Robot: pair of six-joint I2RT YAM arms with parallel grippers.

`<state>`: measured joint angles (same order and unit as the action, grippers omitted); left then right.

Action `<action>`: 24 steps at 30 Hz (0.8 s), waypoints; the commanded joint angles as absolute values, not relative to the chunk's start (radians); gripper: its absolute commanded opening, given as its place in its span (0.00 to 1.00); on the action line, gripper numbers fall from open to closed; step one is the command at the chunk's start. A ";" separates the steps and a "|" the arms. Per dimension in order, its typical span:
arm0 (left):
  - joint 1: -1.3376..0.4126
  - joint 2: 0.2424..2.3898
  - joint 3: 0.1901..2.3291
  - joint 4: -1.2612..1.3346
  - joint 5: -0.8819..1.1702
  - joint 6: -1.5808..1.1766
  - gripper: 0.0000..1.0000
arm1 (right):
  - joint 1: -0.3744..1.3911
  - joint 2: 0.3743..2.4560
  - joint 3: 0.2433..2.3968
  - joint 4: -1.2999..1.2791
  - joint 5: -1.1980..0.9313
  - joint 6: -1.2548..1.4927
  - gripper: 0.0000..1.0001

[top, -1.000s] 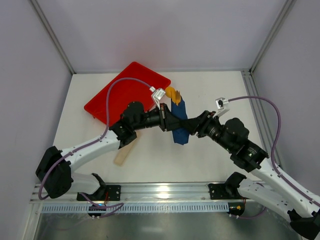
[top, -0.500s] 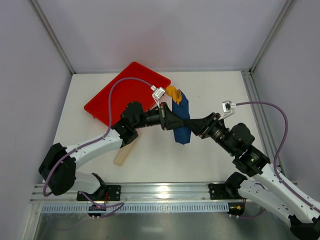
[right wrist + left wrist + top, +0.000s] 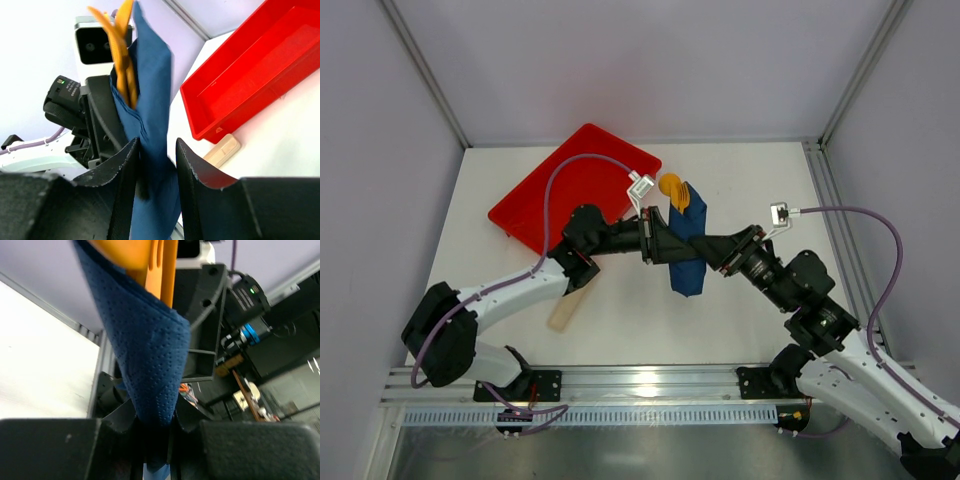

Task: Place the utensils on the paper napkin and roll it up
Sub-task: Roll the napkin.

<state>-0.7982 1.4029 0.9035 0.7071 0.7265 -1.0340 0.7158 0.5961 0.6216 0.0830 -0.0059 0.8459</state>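
The dark blue paper napkin (image 3: 686, 252) is rolled round the orange utensils (image 3: 671, 187) and hangs above the table's middle, the utensil tips poking out of its far end. My left gripper (image 3: 667, 243) is shut on the roll from the left; in the left wrist view the napkin (image 3: 150, 355) is pinched between the fingers (image 3: 155, 427), with the utensils (image 3: 152, 260) above. My right gripper (image 3: 706, 246) is around the roll from the right, not yet gripping it. In the right wrist view its jaws (image 3: 156, 155) sit partly open around the napkin (image 3: 155, 85), the utensils (image 3: 124, 45) sticking out on top.
The red tray (image 3: 570, 185) lies at the back left, also seen in the right wrist view as the tray (image 3: 250, 75). A pale beige strip (image 3: 570, 303) lies on the table under the left arm, near the tray's corner (image 3: 222, 150).
My right gripper has come in from the right and its jaws have narrowed around the napkin roll. The roll has shifted slightly right; the left gripper keeps its grip.
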 commanded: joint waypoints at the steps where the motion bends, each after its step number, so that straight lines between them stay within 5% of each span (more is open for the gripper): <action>1: -0.828 1.401 0.933 0.824 0.838 -1.065 0.00 | 0.712 0.617 0.609 0.127 -0.023 0.857 0.37; 6: -0.828 1.399 0.931 0.821 0.838 -1.063 0.00 | 0.712 0.617 0.617 0.127 -0.025 0.856 0.34; 12: -0.828 1.401 0.942 0.792 0.839 -1.057 0.02 | 0.712 0.598 0.607 0.144 -0.029 0.844 0.11; 17: -0.827 1.397 0.962 0.775 0.842 -1.063 0.15 | 0.712 0.584 0.614 0.170 -0.049 0.835 0.04; 19: -0.828 1.390 0.963 0.772 0.839 -1.068 0.32 | 0.712 0.574 0.615 0.179 -0.052 0.831 0.04; 24: -0.839 1.384 0.965 0.758 0.830 -1.065 0.50 | 0.712 0.558 0.612 0.212 -0.063 0.831 0.04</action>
<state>-0.8268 1.4055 0.9276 0.7277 0.8062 -1.0683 0.7158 0.5732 0.6090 0.1371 -0.0593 0.8524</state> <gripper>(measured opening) 0.486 0.049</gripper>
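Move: Upright and leaning forward, the rolled napkin is gripped in the left hand, its middle about 1 cm ahead of that hand point. The right hand's half-open fingers already straddle the roll, its middle practically at that hand point. From the right hand, the utensil heads poke out some 7 cm ahead, 3 cm left and 6 cm higher; the red tray lies roughly 33 cm ahead, 28 cm left, the wooden block 2 cm ahead, 26 cm left, both 30 cm below. Closing almost fully, the right hand pinches the rolled napkin while rising and easing back, each about 1 cm. The left hand keeps its grip at first, shifting back; once the right has closed, its fingers open to about half and it continues back and slightly up, some 2.5 cm back in all, releasing its pinch. ##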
